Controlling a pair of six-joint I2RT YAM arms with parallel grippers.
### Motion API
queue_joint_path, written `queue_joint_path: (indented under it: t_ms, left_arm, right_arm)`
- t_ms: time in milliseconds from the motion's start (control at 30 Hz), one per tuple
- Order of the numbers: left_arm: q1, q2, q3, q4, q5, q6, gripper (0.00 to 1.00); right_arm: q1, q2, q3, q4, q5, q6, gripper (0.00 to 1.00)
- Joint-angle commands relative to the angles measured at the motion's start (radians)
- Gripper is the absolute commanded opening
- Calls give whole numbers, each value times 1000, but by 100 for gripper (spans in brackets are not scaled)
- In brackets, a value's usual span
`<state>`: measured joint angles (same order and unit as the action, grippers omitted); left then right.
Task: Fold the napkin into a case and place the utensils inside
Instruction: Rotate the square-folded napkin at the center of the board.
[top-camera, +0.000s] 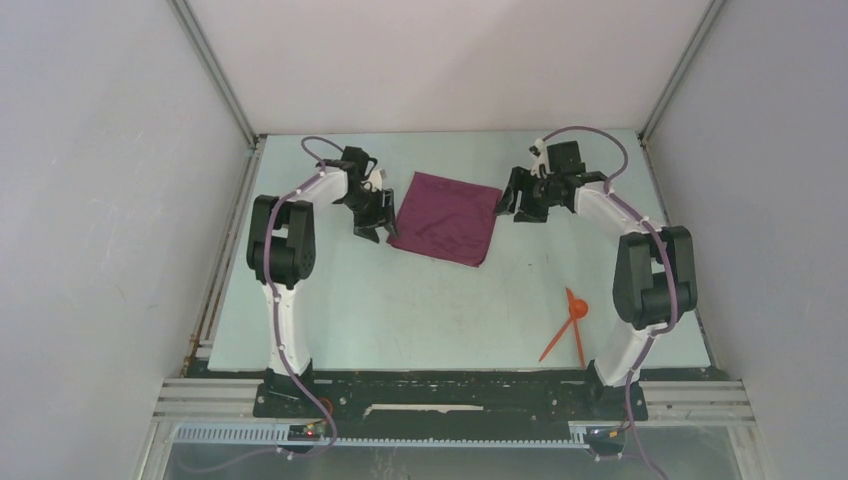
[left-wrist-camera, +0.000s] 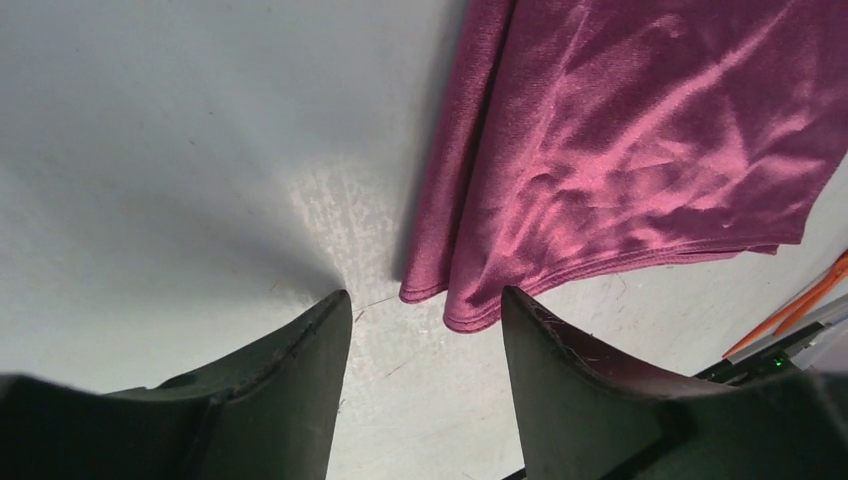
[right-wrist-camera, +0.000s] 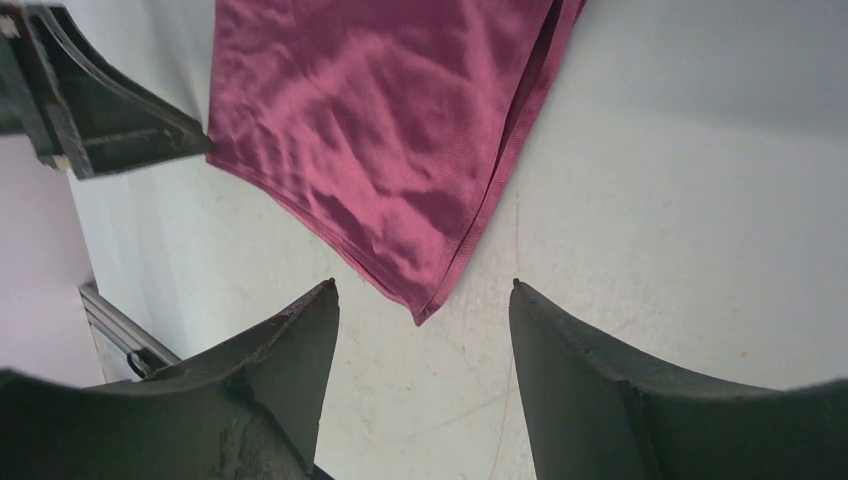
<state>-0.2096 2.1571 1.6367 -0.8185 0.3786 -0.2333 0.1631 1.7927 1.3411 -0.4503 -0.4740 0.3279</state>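
The plum-purple napkin (top-camera: 445, 217) lies flat at the back middle of the table, folded into a layered, roughly square shape rather than a narrow case. My left gripper (top-camera: 367, 230) stands just off its left edge, open and empty. In the left wrist view a napkin (left-wrist-camera: 620, 150) corner lies just ahead of the left gripper (left-wrist-camera: 425, 295). My right gripper (top-camera: 515, 208) is open and empty off the right edge. The right wrist view shows a pointed corner of the napkin (right-wrist-camera: 380, 130) just beyond the right gripper (right-wrist-camera: 422, 285). The two orange-red utensils (top-camera: 572, 322) lie crossed near the right arm's base.
The pale table (top-camera: 400, 310) is walled by white panels on the left, back and right. A black metal rail (top-camera: 450, 395) runs along the near edge by the arm bases. An orange utensil tip (left-wrist-camera: 800, 305) shows at the right edge of the left wrist view.
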Motion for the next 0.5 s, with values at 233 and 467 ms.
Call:
queue_joint_path:
  t_ms: [233, 467]
  left_arm:
    - [-14, 6, -8, 16, 81, 28, 52]
    - [-18, -43, -81, 69, 107, -18, 27]
  right_arm:
    - [82, -111, -117, 48, 38, 8, 70]
    - [96, -145, -159, 30, 45, 34, 69]
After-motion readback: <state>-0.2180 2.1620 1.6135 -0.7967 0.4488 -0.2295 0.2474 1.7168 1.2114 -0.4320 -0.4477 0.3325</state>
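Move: The napkin's near-left corner lies about 1 cm back, 1 cm right of and 1 cm below the left hand. The napkin's middle is 5 cm ahead and 11 cm right of that hand. From the right hand, the near-right corner is roughly 6 cm back, 7 cm left and 10 cm below, the far-right corner 9 cm ahead and 4 cm left, and the orange utensils 18 cm back and 9 cm right. Left fingers close about halfway onto the near-left corner; right hand, open, moves 4 cm back, slightly left, towards near-right corner. ##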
